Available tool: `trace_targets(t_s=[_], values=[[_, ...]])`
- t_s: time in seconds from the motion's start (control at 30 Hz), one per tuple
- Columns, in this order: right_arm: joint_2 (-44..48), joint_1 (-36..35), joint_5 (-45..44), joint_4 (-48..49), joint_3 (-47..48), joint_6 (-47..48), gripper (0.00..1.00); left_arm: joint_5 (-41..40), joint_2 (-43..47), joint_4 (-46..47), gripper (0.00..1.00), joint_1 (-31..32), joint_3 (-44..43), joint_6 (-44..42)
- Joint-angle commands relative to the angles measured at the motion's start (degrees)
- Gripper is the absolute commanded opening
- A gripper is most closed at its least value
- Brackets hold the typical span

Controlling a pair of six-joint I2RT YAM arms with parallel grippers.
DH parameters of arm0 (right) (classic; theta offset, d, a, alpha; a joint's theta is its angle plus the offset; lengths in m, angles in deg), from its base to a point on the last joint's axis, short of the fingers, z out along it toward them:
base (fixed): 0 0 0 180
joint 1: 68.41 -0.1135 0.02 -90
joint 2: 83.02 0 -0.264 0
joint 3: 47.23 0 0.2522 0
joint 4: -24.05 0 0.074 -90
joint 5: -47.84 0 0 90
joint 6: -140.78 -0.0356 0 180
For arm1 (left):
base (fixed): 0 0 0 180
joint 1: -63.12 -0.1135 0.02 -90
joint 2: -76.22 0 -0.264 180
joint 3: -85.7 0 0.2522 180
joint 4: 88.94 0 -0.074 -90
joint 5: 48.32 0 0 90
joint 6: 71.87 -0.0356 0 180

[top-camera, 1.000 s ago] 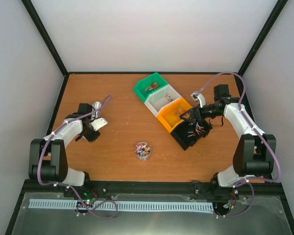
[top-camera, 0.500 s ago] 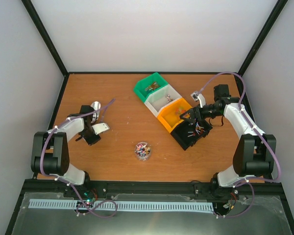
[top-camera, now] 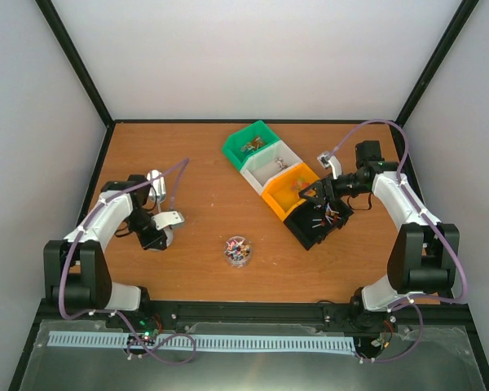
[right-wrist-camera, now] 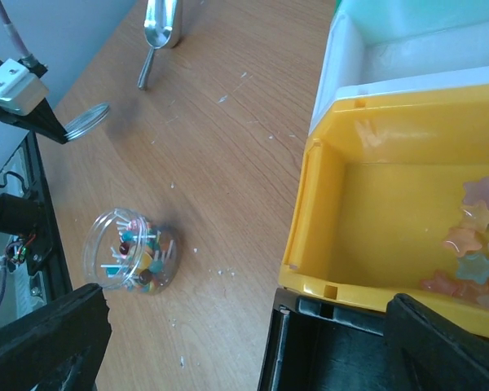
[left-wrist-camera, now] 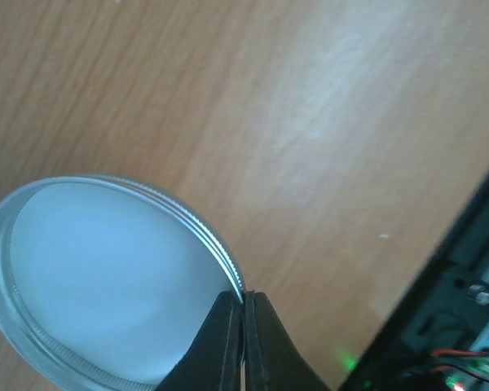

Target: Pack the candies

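Note:
The candies (top-camera: 238, 250) are small coloured sweets on sticks inside a clear round jar (right-wrist-camera: 134, 252), open at the top, at the table's front middle. More candies (top-camera: 328, 215) lie in the black bin (top-camera: 316, 224). My left gripper (left-wrist-camera: 243, 305) is shut on the rim of a silver lid (left-wrist-camera: 98, 277). The right wrist view shows that lid (right-wrist-camera: 85, 120) held tilted just above the wood, left of the jar. My right gripper (right-wrist-camera: 244, 350) hangs open over the near edges of the black and orange bins, nothing between its fingers.
Green (top-camera: 251, 145), white (top-camera: 271, 167), orange (top-camera: 292, 189) and black bins stand in a diagonal row at the back right. Star-shaped sweets (right-wrist-camera: 477, 261) lie in the orange bin. A metal scoop (right-wrist-camera: 157, 28) rests at the far left.
My left gripper has shut on the lid's rim and its arm has shifted toward the table's front. The right arm has stayed still.

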Motion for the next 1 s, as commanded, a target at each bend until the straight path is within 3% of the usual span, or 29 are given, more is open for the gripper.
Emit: trace_targets(t_s=[0.0, 0.17, 0.4, 0.57, 0.67, 0.77, 0.97], values=[[0.2, -0.3, 3.3, -0.6, 0.5, 2.3, 0.90, 10.3, 1.7, -12.1, 0.01, 0.1, -4.9, -5.6], [4.1, -2.1, 6.3, 1.8, 0.2, 5.6, 0.89, 18.9, 1.6, -14.7, 0.01, 5.7, -12.0, -4.0], [11.3, -11.3, 0.0, 8.8, -0.3, 10.0, 0.85, 34.0, -1.2, -14.3, 0.01, 17.5, -21.6, 0.4], [12.7, -18.0, -0.7, 10.5, -0.1, 13.8, 0.70, 48.4, -3.3, -17.1, 0.01, 20.8, -26.1, -2.3], [13.7, -22.1, 0.6, 12.2, -0.6, 14.5, 0.66, 54.9, -4.9, -19.9, 0.01, 23.3, -27.4, -5.1], [15.3, -27.1, 0.0, 13.1, -1.2, 16.3, 0.64, 58.4, -6.3, -24.6, 0.01, 25.4, -28.2, -9.7], [17.3, -34.7, -1.8, 9.4, 0.2, 21.8, 0.58, 60.8, -5.0, -24.8, 0.01, 27.1, -26.0, -11.0]])
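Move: The left hand already holds the lid by its edge; the open candy jar stands about 24 cm to its right, level with it and 3 cm lower, the scoop some 20 cm ahead, 3 cm left. From the empty right hand the lid is roughly 42 cm left, 11 back and 10 below; the jar 20 left, 14 back; the orange bin 5 left, 6 ahead; the black bin 6 right, 3 back, these three some 13 cm down. Left carries the tilting lid about 20 cm right and up; right, fingers narrowing, goes left-back towards it. ##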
